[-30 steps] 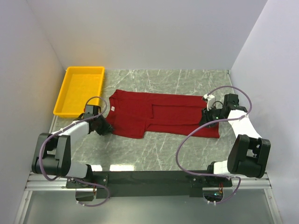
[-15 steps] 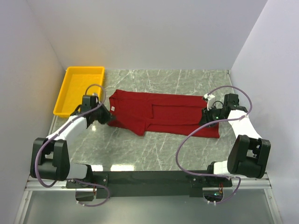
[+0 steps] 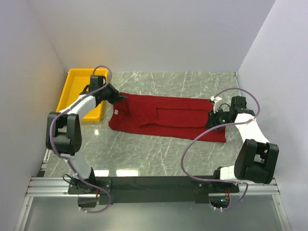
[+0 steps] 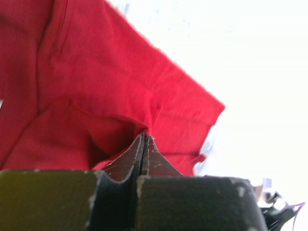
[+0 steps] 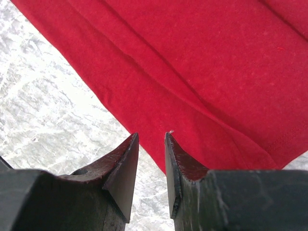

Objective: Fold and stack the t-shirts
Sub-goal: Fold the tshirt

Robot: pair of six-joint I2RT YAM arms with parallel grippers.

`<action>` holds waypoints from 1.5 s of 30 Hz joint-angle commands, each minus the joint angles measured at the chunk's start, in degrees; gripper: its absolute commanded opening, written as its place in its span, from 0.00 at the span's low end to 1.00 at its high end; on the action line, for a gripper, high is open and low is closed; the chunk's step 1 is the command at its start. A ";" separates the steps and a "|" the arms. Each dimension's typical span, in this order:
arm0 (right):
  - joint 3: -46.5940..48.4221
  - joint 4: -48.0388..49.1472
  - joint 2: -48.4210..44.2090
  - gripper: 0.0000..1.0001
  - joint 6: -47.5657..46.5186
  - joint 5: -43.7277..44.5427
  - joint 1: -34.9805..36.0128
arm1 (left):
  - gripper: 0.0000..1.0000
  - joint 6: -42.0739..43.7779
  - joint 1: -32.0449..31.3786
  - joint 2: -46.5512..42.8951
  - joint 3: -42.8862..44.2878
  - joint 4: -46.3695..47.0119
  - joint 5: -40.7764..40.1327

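The dark red t-shirt (image 3: 178,118) lies lengthwise across the marble table, its small white neck label (image 3: 115,111) near the left end. My left gripper (image 3: 119,98) is at the shirt's far left corner, shut on a pinch of red cloth (image 4: 145,137) that bunches up at the fingertips. The rest of the shirt (image 4: 96,72) hangs away below it. My right gripper (image 3: 211,121) is at the shirt's right end. It stands open just above the shirt's near edge (image 5: 216,72), with table and hem showing in the gap (image 5: 151,137).
A yellow tray (image 3: 72,94) stands at the back left, partly behind the left arm. White walls close in the table (image 3: 159,159) on the left, back and right. Purple cables loop from both arms.
My left gripper shut on the shirt's near left flap and carried it back toward the far left corner. The flap no longer lies at the front. The right arm has not moved.
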 commanded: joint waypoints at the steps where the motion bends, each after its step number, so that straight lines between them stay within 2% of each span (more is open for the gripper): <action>1: 0.83 1.96 -1.68 0.36 0.53 -1.68 0.25 | 0.01 -3.54 0.42 3.49 6.36 1.62 0.98; 7: 0.57 1.87 -1.51 0.36 0.18 -1.85 0.25 | 0.02 -4.42 0.51 11.84 12.43 2.06 2.29; 9: 0.39 1.79 -1.59 0.36 0.00 -1.68 0.34 | 0.16 -4.16 0.51 13.08 13.23 2.24 3.35; 10: 0.39 1.70 -1.59 0.36 -0.17 -1.68 0.25 | 0.34 -3.98 0.51 13.43 13.66 1.98 3.52; 13: 0.65 1.34 -1.16 0.36 -0.61 -1.85 0.25 | 0.53 -1.53 0.51 13.70 15.16 0.93 2.04; 16: 1.27 0.73 -0.63 0.36 -0.88 -1.85 0.34 | 0.57 3.21 0.59 12.91 17.88 -1.26 -0.77; 18: 1.71 -0.06 -0.37 0.35 -1.23 -2.03 0.51 | 0.58 7.26 0.59 11.51 19.90 -2.94 -4.36; 21: 2.15 -0.67 0.07 0.35 -1.75 -1.94 1.12 | 0.58 9.81 0.51 9.31 19.74 -5.93 -4.56; 27: 1.62 0.37 0.51 0.35 -0.88 -1.32 3.41 | 0.57 10.70 -3.44 6.15 12.98 -12.09 -3.51; 31: 1.62 0.90 0.78 0.35 -0.18 -1.06 4.90 | 0.57 7.19 -7.57 1.85 3.68 -9.46 -5.17; 37: 1.88 0.91 0.95 0.35 -0.79 -0.01 7.63 | 0.56 -2.56 -13.81 0.43 -1.88 -4.88 -7.72; 41: 3.38 -0.76 1.22 0.37 -7.10 -0.18 11.49 | 0.56 -4.51 -15.66 -1.32 -2.59 -5.67 -12.55; 45: 8.80 -0.50 3.66 0.39 -15.28 -0.62 20.52 | 0.59 0.23 -15.67 -8.17 -4.52 -6.90 -20.62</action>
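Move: The left hand, still pinching the t-shirt's sleeve, is bound for the shirt's far-left edge, about 4 cm ahead, level sideways and some 12 cm below. From this hand, the white label lies about 4 cm back and 6 cm left, and the yellow bin's middle about 4 cm ahead and 20 cm left. From the right hand, that far-left edge is roughly 19 cm ahead, 37 cm left and 8 cm below. Left hand carries the sleeve 5 cm forward and down, opens, then withdraws back-right; right shifts 7 cm left. ##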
